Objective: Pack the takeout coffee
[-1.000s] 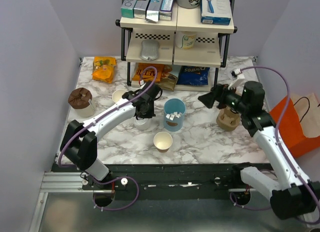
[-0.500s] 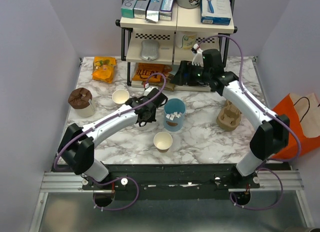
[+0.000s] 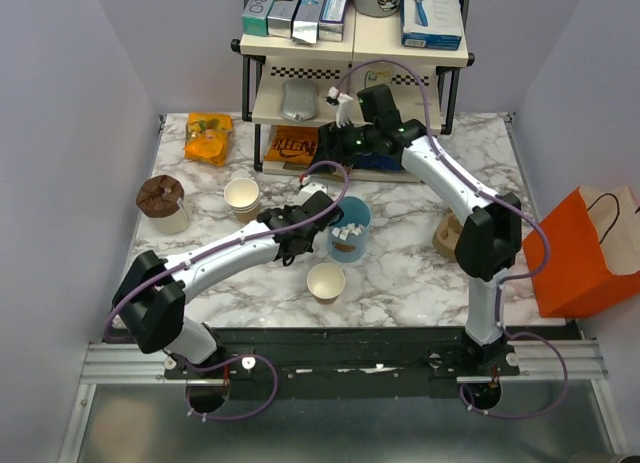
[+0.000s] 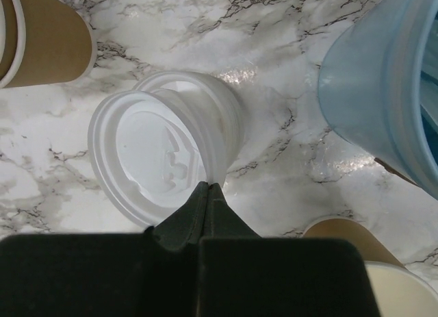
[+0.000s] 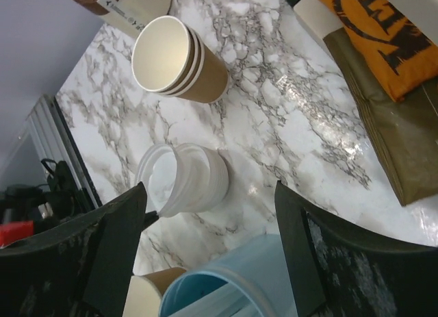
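The takeout coffee's tan paper cup (image 3: 325,281) stands open-topped near the table's front, also at the lower right of the left wrist view (image 4: 373,259). A stack of white plastic lids (image 4: 164,149) sits left of the light-blue cup (image 3: 348,228). My left gripper (image 4: 207,187) is shut on the rim of the top white lid. My right gripper (image 5: 209,194) hangs open above the same lid stack (image 5: 185,179), nothing between its fingers; in the top view it sits before the shelf (image 3: 340,143).
A stack of tan cups (image 3: 242,195) stands back left, beside a brown-topped container (image 3: 160,199). A shelf rack (image 3: 300,103) with snack bags lines the back. A cardboard cup carrier (image 3: 455,235) and an orange paper bag (image 3: 580,255) are to the right.
My right arm has swung from the table's right side across to the back centre, over the lids. My left gripper has stayed in about the same place, still shut.
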Controlling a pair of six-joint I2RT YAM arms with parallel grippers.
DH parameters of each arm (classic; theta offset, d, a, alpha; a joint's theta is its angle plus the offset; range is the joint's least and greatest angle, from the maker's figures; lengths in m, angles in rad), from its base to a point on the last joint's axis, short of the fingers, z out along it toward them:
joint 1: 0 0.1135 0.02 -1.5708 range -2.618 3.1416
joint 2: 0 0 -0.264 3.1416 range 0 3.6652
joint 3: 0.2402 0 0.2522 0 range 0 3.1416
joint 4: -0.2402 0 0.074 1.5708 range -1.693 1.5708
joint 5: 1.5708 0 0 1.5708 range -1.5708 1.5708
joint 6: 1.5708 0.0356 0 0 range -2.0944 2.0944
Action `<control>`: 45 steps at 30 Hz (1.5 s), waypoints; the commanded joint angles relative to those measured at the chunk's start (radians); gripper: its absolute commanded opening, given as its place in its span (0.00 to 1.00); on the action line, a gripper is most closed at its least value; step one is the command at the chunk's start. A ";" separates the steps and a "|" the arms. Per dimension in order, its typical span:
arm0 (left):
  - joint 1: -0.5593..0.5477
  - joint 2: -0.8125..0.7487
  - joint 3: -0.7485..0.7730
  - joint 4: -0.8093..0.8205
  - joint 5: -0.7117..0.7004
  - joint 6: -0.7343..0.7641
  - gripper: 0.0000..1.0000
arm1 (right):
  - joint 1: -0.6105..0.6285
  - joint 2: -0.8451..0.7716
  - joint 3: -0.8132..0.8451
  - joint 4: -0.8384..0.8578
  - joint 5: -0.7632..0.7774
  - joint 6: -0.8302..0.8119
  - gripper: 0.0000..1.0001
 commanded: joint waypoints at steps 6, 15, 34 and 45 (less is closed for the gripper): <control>-0.041 -0.016 -0.039 0.064 -0.112 0.057 0.00 | 0.068 0.233 0.279 -0.250 -0.063 -0.199 0.76; -0.068 -0.019 -0.068 0.110 -0.138 0.091 0.00 | 0.119 0.305 0.291 -0.236 -0.110 -0.228 0.71; -0.114 0.002 -0.078 0.119 -0.212 0.103 0.00 | 0.188 0.414 0.332 -0.186 -0.064 -0.210 0.66; -0.127 0.019 -0.071 0.104 -0.238 0.099 0.00 | 0.212 0.438 0.360 -0.219 -0.038 -0.251 0.54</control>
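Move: Over the far side of the blue bucket, the open right hand has the lid stack about 10 cm to its left, 8 cm back and 16 cm lower. The cup stack stands roughly 21 cm to its left and level with it, the bucket some 8 cm back and 5 cm to its right. For the left hand, already pinching one lid's rim, the lid stack lies about 4 cm ahead, 2 cm left and slightly below. Sinking about 12 cm and sweeping some 10 cm left, then drawing back a little, the right hand comes down from above the bucket towards the lid stack; it turns some 20 degrees counter-clockwise while its fingers narrow from wide to about half open. The left hand keeps its pinch on the lid's rim almost in place, only tilting the wrist slightly. ##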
